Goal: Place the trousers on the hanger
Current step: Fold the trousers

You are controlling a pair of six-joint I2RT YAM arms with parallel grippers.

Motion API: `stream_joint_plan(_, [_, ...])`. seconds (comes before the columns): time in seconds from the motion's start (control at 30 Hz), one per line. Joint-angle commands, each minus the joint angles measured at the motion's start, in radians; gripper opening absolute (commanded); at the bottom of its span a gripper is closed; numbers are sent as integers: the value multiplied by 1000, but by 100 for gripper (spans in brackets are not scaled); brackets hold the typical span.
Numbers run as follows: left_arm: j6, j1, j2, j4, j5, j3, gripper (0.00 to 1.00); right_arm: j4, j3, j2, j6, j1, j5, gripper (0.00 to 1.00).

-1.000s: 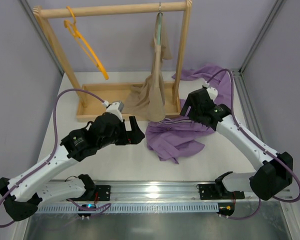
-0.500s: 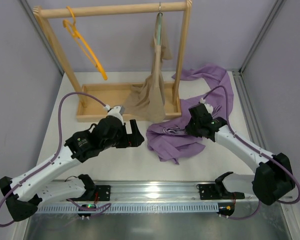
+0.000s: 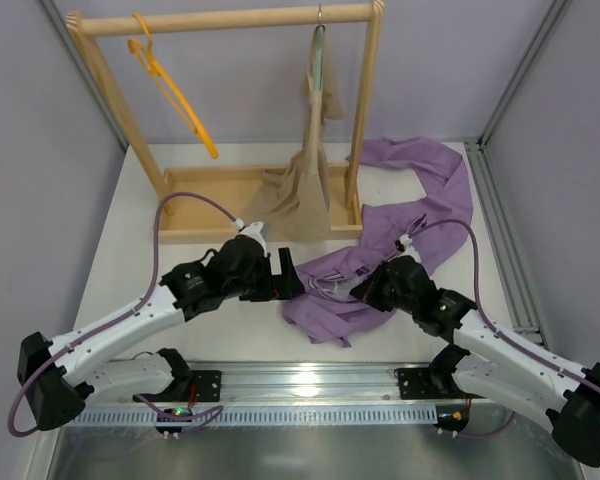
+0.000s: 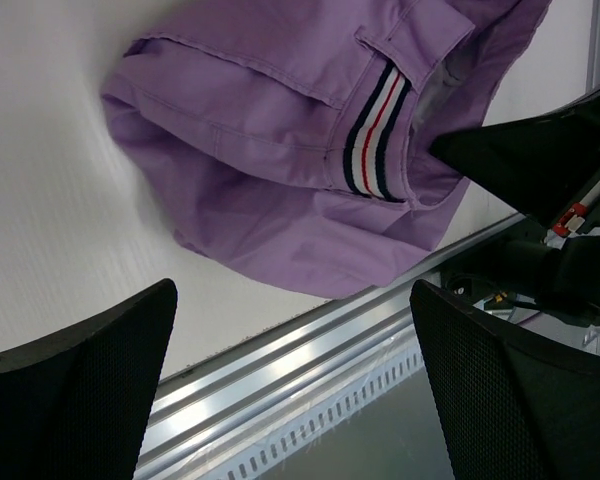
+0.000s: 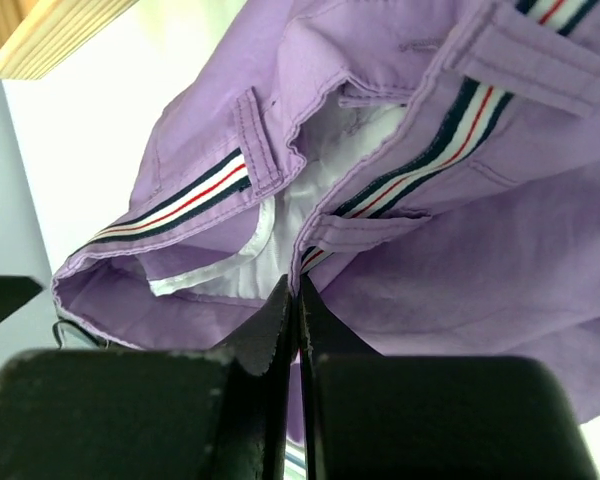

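The lilac trousers [image 3: 425,190] lie on the table, trailing from the back right to a bunched waistband [image 3: 330,295] near the front middle. My right gripper [image 3: 365,292] is shut on the striped waistband edge [image 5: 380,205], the fabric pinched between its fingertips [image 5: 298,285]. My left gripper [image 3: 288,275] stands open just left of the bunched fabric, and nothing is between its fingers [image 4: 292,290]. The trousers [image 4: 270,130] lie beyond them. The orange hanger [image 3: 175,95] hangs empty on the left of the wooden rack [image 3: 230,18].
A beige garment [image 3: 305,190] hangs from a grey-green hanger [image 3: 320,50] on the rack's right side, down to the rack's wooden base tray [image 3: 205,200]. A metal rail [image 3: 300,385] runs along the near edge. Walls close in on the left and right.
The right gripper closed on the waistband and pulled it toward the near edge. The left arm swung right, toward the fabric.
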State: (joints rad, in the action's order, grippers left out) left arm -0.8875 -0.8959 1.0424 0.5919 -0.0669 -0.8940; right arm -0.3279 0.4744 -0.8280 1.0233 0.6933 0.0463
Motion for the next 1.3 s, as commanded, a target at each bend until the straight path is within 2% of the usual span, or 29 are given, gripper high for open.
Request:
stream_joint_plan(0.0, [-11,3,14,-124,90,6,99,139,10,4,61,47,12,4])
stream_joint_plan(0.23, [-18,3,88,-153,82,0,99,178,67,-114,32,144,39,4])
stream_joint_plan(0.37, [-22,3,143,-139,44,0,94,171,95,-154,14,173,41,4])
stream_joint_plan(0.6, [-27,3,240,-61,-60,-16,85,133,89,-117,0,178,73,8])
stream_joint_plan(0.63, [-27,3,251,-61,-60,-17,82,139,84,-114,0,178,67,9])
stream_joint_plan(0.7, [-21,3,263,-73,-53,-20,62,156,75,-114,-5,178,55,11])
stream_joint_plan(0.73, [-19,3,268,-78,-50,-19,41,159,78,-114,-5,178,52,14])
stream_joint_plan(0.77, [-16,3,265,-84,-44,-16,33,149,81,-117,-6,178,53,18])
stream_joint_plan(0.8, [-18,3,260,-99,-36,-11,27,138,92,-118,-5,178,69,30])
stream_joint_plan(0.83, [-19,3,245,-107,-33,3,17,126,99,-118,0,178,78,37])
stream_joint_plan(0.9, [-22,3,222,-119,-30,15,7,48,137,-115,9,178,143,53])
stream_joint_plan(0.93, [-22,3,203,-119,-33,24,0,-26,151,-108,24,178,185,57])
stream_joint_plan(1.0, [-22,3,189,-109,-39,29,0,-101,193,-96,46,169,301,68])
stream_joint_plan(1.03, [-24,3,182,-106,-40,27,0,-167,202,-88,75,160,341,69])
stream_joint_plan(1.1, [-22,3,176,-103,-37,27,0,-230,227,-86,113,106,424,71])
stream_joint_plan(1.27, [-36,3,151,-98,-30,27,0,-313,251,-99,89,-95,438,71])
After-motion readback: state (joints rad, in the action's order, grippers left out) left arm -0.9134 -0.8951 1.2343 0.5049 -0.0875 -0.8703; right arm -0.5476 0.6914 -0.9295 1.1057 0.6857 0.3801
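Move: The trousers' waistband end nearest the left hand lies about 6 cm to that open hand's right, 1 cm ahead and 8 cm below. From the right hand, shut on the waistband, this end is some 8 cm to the left, 1 cm back and level. The rack base stands roughly 19 cm ahead of the left hand, 7 cm left and 7 cm lower; the trouser legs spread about 14 cm ahead of the right hand and 10 cm to its right. The waistband, still pinched by the right hand, is carried about 5 cm left to meet the left hand, which sinks some 7 cm with a slight shift right and forward, shuts on its near end, then rises 2 cm. The right fingers open and let go; that hand swings forward and right, climbing a little and turning roughly 20 degrees clockwise, over the cloth. ##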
